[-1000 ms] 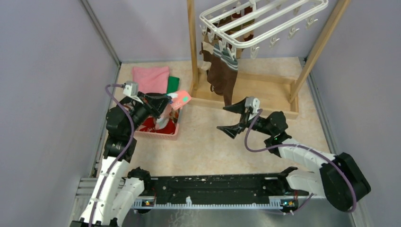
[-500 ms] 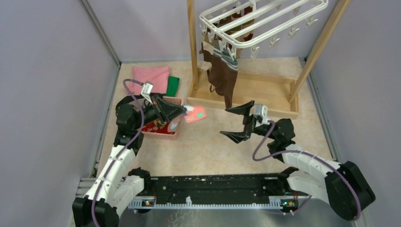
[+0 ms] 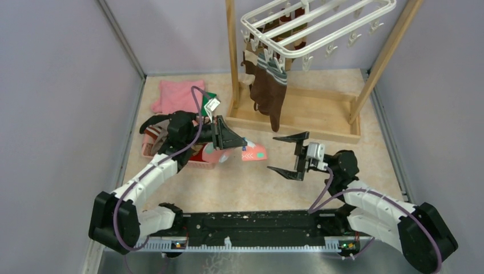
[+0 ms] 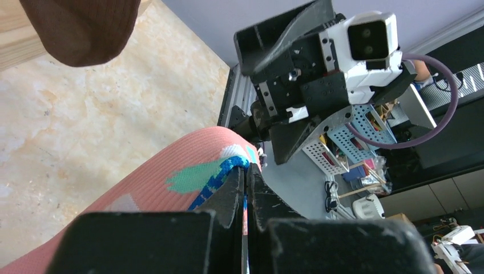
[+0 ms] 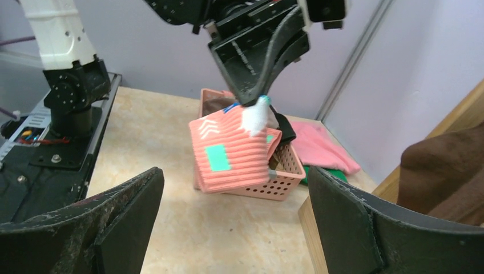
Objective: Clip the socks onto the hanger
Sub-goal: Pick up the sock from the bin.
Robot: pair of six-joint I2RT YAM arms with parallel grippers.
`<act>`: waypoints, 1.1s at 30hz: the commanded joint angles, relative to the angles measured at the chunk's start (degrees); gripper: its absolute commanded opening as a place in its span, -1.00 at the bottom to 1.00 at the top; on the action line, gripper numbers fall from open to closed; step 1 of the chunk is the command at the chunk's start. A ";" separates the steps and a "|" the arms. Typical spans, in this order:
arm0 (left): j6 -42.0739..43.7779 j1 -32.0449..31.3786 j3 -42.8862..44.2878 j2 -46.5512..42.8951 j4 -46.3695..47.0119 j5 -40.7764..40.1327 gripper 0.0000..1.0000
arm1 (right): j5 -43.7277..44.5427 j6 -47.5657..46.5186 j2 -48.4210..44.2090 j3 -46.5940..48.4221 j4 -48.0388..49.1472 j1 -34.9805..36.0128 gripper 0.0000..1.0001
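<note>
My left gripper (image 3: 242,142) is shut on the cuff of a pink sock with teal patches (image 3: 254,153), which hangs just right of the pink basket (image 3: 184,164). In the left wrist view the jaws (image 4: 246,178) pinch the sock (image 4: 171,182) flat between them. My right gripper (image 3: 271,153) stands wide open a short way to the right, facing the sock and apart from it. In the right wrist view the sock (image 5: 231,151) dangles ahead between its spread fingers (image 5: 122,214). The white hanger (image 3: 319,23) sits high at the back with brown socks (image 3: 273,94) clipped at its left end.
The light wooden post frame (image 3: 297,111) stands behind, its base board near my right gripper. The basket holds more socks. A folded pink cloth (image 3: 177,94) and a green cloth (image 3: 209,98) lie at the back left. Purple walls close in both sides.
My left arm has swung right from above the basket, carrying the pink sock out toward the middle. The right gripper has drawn nearer and a little higher, staying open.
</note>
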 commanded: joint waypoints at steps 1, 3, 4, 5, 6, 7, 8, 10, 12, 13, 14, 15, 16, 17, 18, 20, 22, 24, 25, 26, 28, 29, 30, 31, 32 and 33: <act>2.30 -0.03 4.50 1.35 0.30 3.28 -1.00 | -2.08 -7.74 0.30 2.03 -5.41 2.28 0.89; 1.99 0.02 5.17 2.44 0.14 4.11 -1.00 | -1.43 -9.51 0.40 2.39 -7.13 3.07 0.89; 1.77 -0.07 5.40 2.92 0.14 4.46 -1.00 | -1.25 -9.89 0.49 2.44 -7.29 3.29 0.89; 1.36 -0.10 5.61 3.41 0.28 4.94 -1.00 | -1.06 -9.96 0.63 2.46 -7.17 3.39 0.89; 0.95 -0.10 5.64 3.98 0.74 5.30 -1.00 | -0.80 -10.13 0.75 2.44 -7.08 3.57 0.88; -0.01 -0.07 5.58 4.50 1.67 5.76 -1.00 | -0.27 -10.64 0.91 2.57 -7.35 3.85 0.87; -1.18 -0.05 5.32 5.03 3.02 6.19 -1.00 | 0.58 -11.47 0.95 2.69 -8.44 4.10 0.85; -4.08 -0.33 4.51 5.92 6.76 7.03 -1.00 | 2.97 -13.00 1.24 3.47 -11.19 4.75 0.79; -6.25 -1.07 3.79 6.46 9.84 6.86 -1.00 | 4.24 -13.78 1.52 4.03 -12.81 5.13 0.73; -6.80 -1.54 3.64 6.76 10.47 6.70 -1.00 | 4.94 -13.95 1.64 4.04 -12.73 5.47 0.68; -6.85 -2.02 3.77 7.10 10.66 6.53 -1.00 | 5.34 -14.15 1.69 4.10 -12.68 5.69 0.65; -6.86 -2.51 3.79 7.43 10.76 6.38 -1.00 | 5.55 -14.25 1.74 4.13 -12.72 5.86 0.61; -6.92 -2.92 3.92 7.82 10.85 6.26 -1.00 | 5.96 -14.35 1.68 4.26 -12.87 6.01 0.57; -7.05 -3.32 3.97 8.14 11.01 6.15 -1.00 | 6.18 -14.44 1.62 4.37 -13.05 6.06 0.53; -7.34 -3.64 4.02 8.52 11.31 6.10 -1.00 | 6.28 -14.45 1.51 4.39 -13.04 6.15 0.48; -8.07 -4.09 4.06 9.29 12.56 6.05 -1.00 | 6.38 -14.46 1.28 4.39 -13.02 6.25 0.38; -8.78 -4.45 4.02 9.80 13.52 5.98 -1.00 | 6.51 -14.34 0.93 4.44 -12.99 6.33 0.29; -9.05 -4.54 3.90 10.15 13.83 5.84 -1.00 | 6.60 -13.97 0.53 4.48 -12.77 6.30 0.18; -9.05 -4.67 3.93 10.20 13.87 5.81 -1.00 | 6.52 -13.78 0.31 4.38 -12.72 6.30 0.14; -9.13 -4.63 3.93 10.32 13.88 5.76 -1.00 | 6.49 -13.57 0.07 4.34 -12.57 6.33 0.10; -9.14 -4.70 3.77 10.46 13.97 5.47 -1.00 | 6.28 -13.17 -0.25 4.37 -12.33 6.32 0.00; -9.14 -4.65 3.58 10.57 13.91 5.30 -1.00 | 6.11 -12.88 -0.39 4.38 -12.14 6.30 -0.08; -9.14 -4.66 3.48 10.70 13.97 5.19 -1.00 | 6.10 -12.42 -0.53 4.29 -11.73 6.33 -0.17; -9.19 -4.63 3.31 11.01 13.96 5.20 -1.00 | 6.01 -12.03 -0.54 4.30 -11.51 6.29 -0.31; -9.29 -4.69 3.29 11.37 13.98 5.22 -1.00 | 5.80 -11.78 -0.62 4.37 -11.53 6.30 -0.40; -9.44 -4.67 3.22 11.63 13.98 5.25 -1.00 | 5.59 -11.55 -0.70 4.39 -11.47 6.33 -0.47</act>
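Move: My left hand still pinches the pink sock by its top; the loose flap hangs about 5 cm to the left of my wide-open right hand, level with it front to back and some 3 cm lower. From my left hand, that right gripper waits about 8 cm to the right, 2 cm back and slightly lower. The hanging brown sock is roughly 16 cm ahead of my right hand and 2 cm left; the bin is about 30 cm left and 5 cm ahead, far below. I drop my right hand about 4 cm, dipping its fingers a little and easing about 2 cm left, to bring its open jaws round the pink sock's hanging flap, then close them from wide open to about a third, pads meeting the knit from both sides. Meanwhile my left hand keeps its pinch and carries the sock some 3 cm right towards them, turning about 10 degrees clockwise. ##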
